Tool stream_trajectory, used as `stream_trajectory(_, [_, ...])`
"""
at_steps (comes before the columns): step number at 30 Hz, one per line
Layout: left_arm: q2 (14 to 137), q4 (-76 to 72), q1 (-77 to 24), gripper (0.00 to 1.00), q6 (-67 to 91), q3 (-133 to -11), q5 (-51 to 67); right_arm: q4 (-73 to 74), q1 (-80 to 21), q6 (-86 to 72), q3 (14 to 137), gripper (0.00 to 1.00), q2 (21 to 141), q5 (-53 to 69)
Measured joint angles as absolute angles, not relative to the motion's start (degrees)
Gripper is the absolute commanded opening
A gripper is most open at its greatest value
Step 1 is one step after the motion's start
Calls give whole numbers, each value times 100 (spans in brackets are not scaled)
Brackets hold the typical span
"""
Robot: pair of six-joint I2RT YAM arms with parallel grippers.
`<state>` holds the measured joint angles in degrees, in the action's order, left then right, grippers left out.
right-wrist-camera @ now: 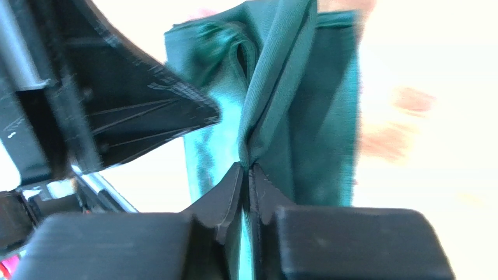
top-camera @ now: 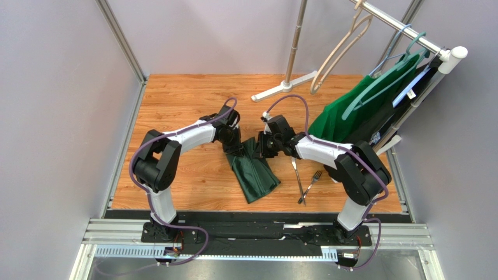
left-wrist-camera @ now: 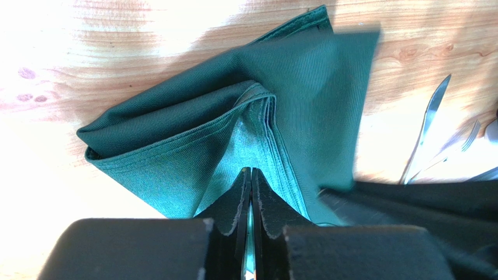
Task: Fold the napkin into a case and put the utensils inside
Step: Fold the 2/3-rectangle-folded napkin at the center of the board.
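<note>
The dark green napkin [top-camera: 255,174] lies folded into a narrow band at the middle of the wooden table, its far end lifted. My left gripper [top-camera: 237,149] and right gripper [top-camera: 260,146] meet over that far end, side by side. In the left wrist view the left gripper [left-wrist-camera: 251,170] is shut empty just over stacked hemmed layers of the napkin [left-wrist-camera: 304,87]. In the right wrist view the right gripper [right-wrist-camera: 246,166] pinches a raised fold of the napkin [right-wrist-camera: 315,116]. The utensils, a knife [top-camera: 297,174] and a fork [top-camera: 312,181], lie crossed on the wood just right of the cloth.
A clothes rack with a brighter green garment [top-camera: 356,111] and hangers stands at the back right. Its white stand foot [top-camera: 286,87] rests on the far table. Grey walls close in both sides. The left arm's dark body [right-wrist-camera: 146,116] shows close beside the right gripper.
</note>
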<state>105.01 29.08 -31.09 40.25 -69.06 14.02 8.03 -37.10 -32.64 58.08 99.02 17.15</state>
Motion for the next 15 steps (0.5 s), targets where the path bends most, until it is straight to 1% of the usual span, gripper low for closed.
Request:
stream_trajectory(1, [10495, 2908, -3105, 15, 4012, -6906, 1409, 854, -3645, -3210, 5822, 29, 9902, 1719])
stream_trajectory(2, [10488, 2908, -3105, 18, 3997, -6904, 1409, 904, -3579, -3159, 5828, 32, 9902, 1712])
stream_trajectory(3, [10466, 2904, -3105, 21, 3972, -6888, 1411, 987, -3474, -3059, 5830, 41, 9902, 1704])
stream_trajectory(4, [10429, 2904, -3105, 28, 3946, -6858, 1439, 1055, -3400, -3004, 5830, 45, 9900, 1699])
stream_trajectory(5, [10381, 2917, -3105, 31, 3900, -6834, 1476, 1131, -3339, -2969, 5830, 48, 9902, 1688])
stream_trajectory(6, [10339, 2941, -3105, 33, 3848, -6827, 1527, 1203, -3264, -2904, 5822, 57, 9894, 1675])
stream_trajectory(8, [10248, 2947, -3151, 36, 3771, -6827, 1629, 1382, -3129, -2825, 5774, 66, 9821, 1619])
stream_trajectory(9, [10197, 2950, -3194, 36, 3739, -6827, 1660, 1479, -3076, -2816, 5717, 75, 9743, 1573])
stream_trajectory(12, [10007, 2947, -3470, 37, 3719, -6827, 1758, 1667, -3000, -2818, 5349, 80, 9327, 1540])
stream_trajectory(15, [9813, 2799, -3793, 37, 3800, -6788, 1881, 1723, -2991, -2823, 4624, 80, 8565, 1763])
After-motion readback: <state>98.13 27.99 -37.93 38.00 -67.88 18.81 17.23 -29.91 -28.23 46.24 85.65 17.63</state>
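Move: The folded napkin's middle lies about 7 cm back and 4 cm right of the left gripper, 3 cm below it. From the right gripper, which still has the raised strip between its fingers, that middle is some 6 cm back, 1 cm left and 5 cm down. The knife lies about 14 cm right and 9 cm back of the right gripper, the fork roughly 17 cm right and 11 cm back. Spread the right fingers nearly fully to let go of the napkin's raised strip, and take that gripper about 8 cm right off the cloth, then back some 4 cm towards the knife. Meanwhile open the left fingers about a third and lift, sweeping back and right over the napkin, some 4 cm each way, with a slight clockwise turn. ##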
